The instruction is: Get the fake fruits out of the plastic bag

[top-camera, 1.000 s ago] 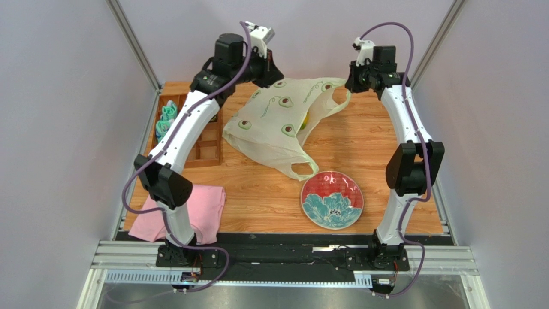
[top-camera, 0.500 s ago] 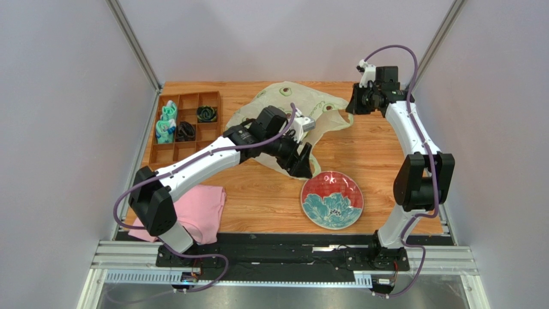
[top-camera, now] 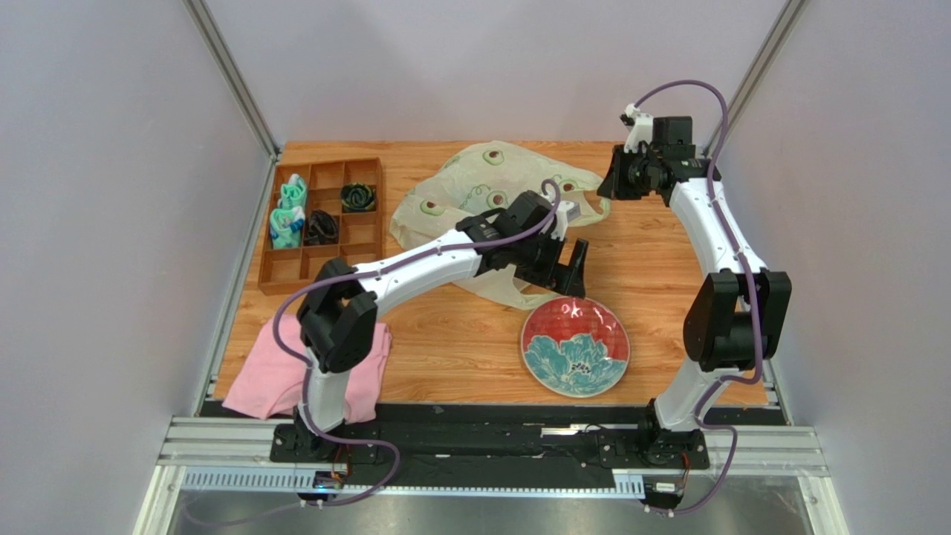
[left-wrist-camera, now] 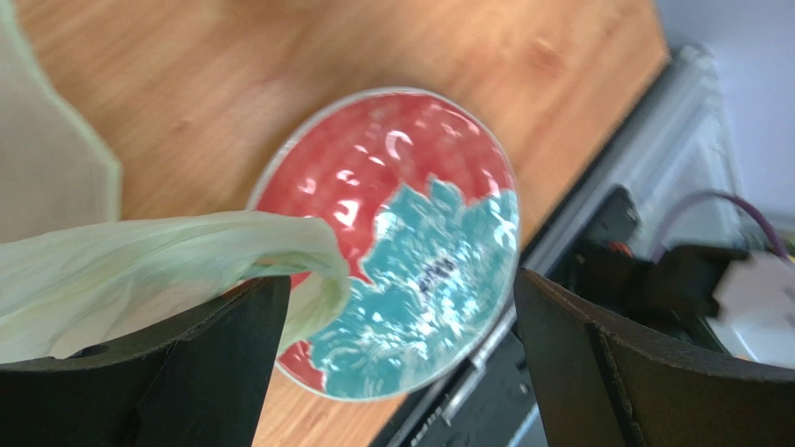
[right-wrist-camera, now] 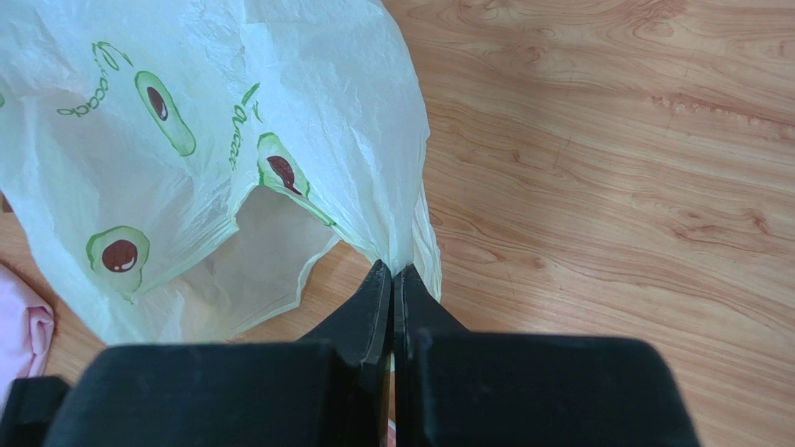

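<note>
The plastic bag (top-camera: 482,182), pale yellow-green with avocado prints, lies slumped at the back middle of the table. The fake fruits are hidden; none shows in any view. My left gripper (top-camera: 564,271) hangs open over the bag's near end, just behind the plate. In the left wrist view a handle loop of the bag (left-wrist-camera: 177,265) drapes against the left finger (left-wrist-camera: 224,363), and the loop's end reaches in between the left gripper's wide jaws. My right gripper (top-camera: 612,185) is shut on the bag's far right edge; the right wrist view shows the right gripper (right-wrist-camera: 394,272) pinching the bag's film (right-wrist-camera: 187,140).
A round red-and-teal flower plate (top-camera: 575,346) sits in front of the bag, and the same plate (left-wrist-camera: 411,233) lies under the left jaws. A wooden compartment tray (top-camera: 281,265) with small items stands at the back left. A pink cloth (top-camera: 268,379) lies at the near left.
My left arm has swung from the back of the bag down to its near end by the plate and its jaws have opened. The bag has sunk flatter. The right gripper keeps its hold.
</note>
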Controlling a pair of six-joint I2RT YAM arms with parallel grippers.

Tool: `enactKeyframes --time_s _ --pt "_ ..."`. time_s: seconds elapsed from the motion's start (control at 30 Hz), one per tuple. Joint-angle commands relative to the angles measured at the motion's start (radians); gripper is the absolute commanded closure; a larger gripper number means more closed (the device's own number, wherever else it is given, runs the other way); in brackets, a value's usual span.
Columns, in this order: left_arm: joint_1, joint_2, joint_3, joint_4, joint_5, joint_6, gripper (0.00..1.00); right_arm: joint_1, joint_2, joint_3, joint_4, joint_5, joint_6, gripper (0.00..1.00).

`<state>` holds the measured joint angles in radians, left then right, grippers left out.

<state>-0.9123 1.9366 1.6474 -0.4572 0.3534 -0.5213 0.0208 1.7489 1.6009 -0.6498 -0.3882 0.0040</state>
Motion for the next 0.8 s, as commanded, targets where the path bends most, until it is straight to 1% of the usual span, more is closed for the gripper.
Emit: enactKeyframes --time_s 0.0,0.07,0.1,0.13,0.17,0.2,0.27,0.37,0.43,0.47,0.5,0.53,0.57,0.6,0.63,0.67,0.7,0.73,0.77 --pt "-0.019 0.070 0.133 -0.118 -0.292 -0.082 0.07 0.001 -0.057 0.008 0.035 -0.023 0.034 1.00" --pt "-0.017 0.094 0.155 -0.155 -0.352 -0.057 0.19 0.001 -0.055 0.019 0.033 -0.011 0.030 1.00" --pt "-0.013 0.094 0.169 -0.170 -0.384 -0.045 0.40 0.001 -0.055 0.024 0.035 -0.006 0.030 1.00" --pt "-0.010 0.082 0.166 -0.178 -0.395 -0.040 0.68 -0.001 -0.051 0.027 0.038 -0.002 0.031 1.00" --pt "-0.007 0.075 0.163 -0.179 -0.395 -0.033 0.89 -0.002 -0.048 0.034 0.038 0.000 0.031 1.00" --pt "-0.002 0.055 0.161 -0.179 -0.387 0.001 1.00 -0.001 -0.045 0.042 0.038 0.000 0.033 1.00" --pt "0.009 0.029 0.167 -0.164 -0.361 0.053 1.00 -0.004 -0.025 0.080 0.036 0.006 0.030 1.00" --pt "0.055 -0.027 0.193 -0.130 -0.306 0.116 1.00 -0.008 0.029 0.142 0.026 0.017 0.030 1.00" --pt "0.113 -0.063 0.224 -0.106 -0.265 0.168 1.00 -0.012 0.058 0.211 0.027 0.018 0.039 1.00" --pt "0.136 -0.074 0.276 -0.101 -0.216 0.240 1.00 -0.047 0.073 0.241 0.039 0.017 0.042 1.00" --pt "0.189 -0.088 0.307 -0.098 -0.187 0.283 1.00 -0.056 0.116 0.311 0.041 0.018 0.047 1.00" --pt "0.220 -0.091 0.343 -0.104 -0.157 0.331 1.00 -0.076 0.141 0.362 0.041 0.023 0.054 1.00" --pt "0.252 -0.088 0.433 -0.116 -0.107 0.422 1.00 -0.088 0.164 0.408 0.044 0.023 0.062 1.00" --pt "0.323 -0.074 0.480 -0.129 -0.059 0.475 1.00 -0.097 0.203 0.492 0.044 0.029 0.062 1.00" --pt "0.361 -0.065 0.524 -0.136 0.011 0.519 1.00 -0.107 0.211 0.523 0.044 0.031 0.050 1.00" --pt "0.438 -0.056 0.602 -0.135 0.124 0.571 1.00 -0.110 0.213 0.550 0.032 0.035 0.027 1.00" --pt "0.464 -0.044 0.638 -0.132 0.146 0.575 1.00 -0.114 0.187 0.565 0.030 0.034 0.027 1.00" --pt "0.480 -0.045 0.667 -0.136 0.154 0.586 1.00 -0.123 0.158 0.542 0.035 0.025 0.027 1.00" --pt "0.484 -0.053 0.698 -0.149 0.201 0.646 1.00 -0.128 0.126 0.507 0.048 0.014 0.025 1.00"
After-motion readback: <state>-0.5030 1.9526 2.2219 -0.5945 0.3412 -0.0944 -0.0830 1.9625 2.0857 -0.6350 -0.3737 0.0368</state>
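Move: The bag's near handle lies close to the open left fingers, about 4 cm ahead, 2 cm left and 4 cm below. From that hand the bag's body is some 16 cm ahead, 15 cm left and 8 cm lower; the far handle, already in the right fingers, is about 20 cm ahead, 7 cm right and 2 cm higher; the plate is 5 cm back, 2 cm right and 12 cm below. From the right hand the near handle is roughly 16 cm back, 11 cm left and 6 cm below. The left hand dips about 5 cm forward and down onto the near handle while its wide-open fingers shut and pinch the plastic, then sweeps up some 24 cm, forward and to the left, away from the plate, its wrist tilting the fingertips up. The right hand keeps its pinch on the far handle and stays nearly still until the left has closed, then rises and pushes forward about 10 cm each, drifting right, so that the two handles are drawn apart. ##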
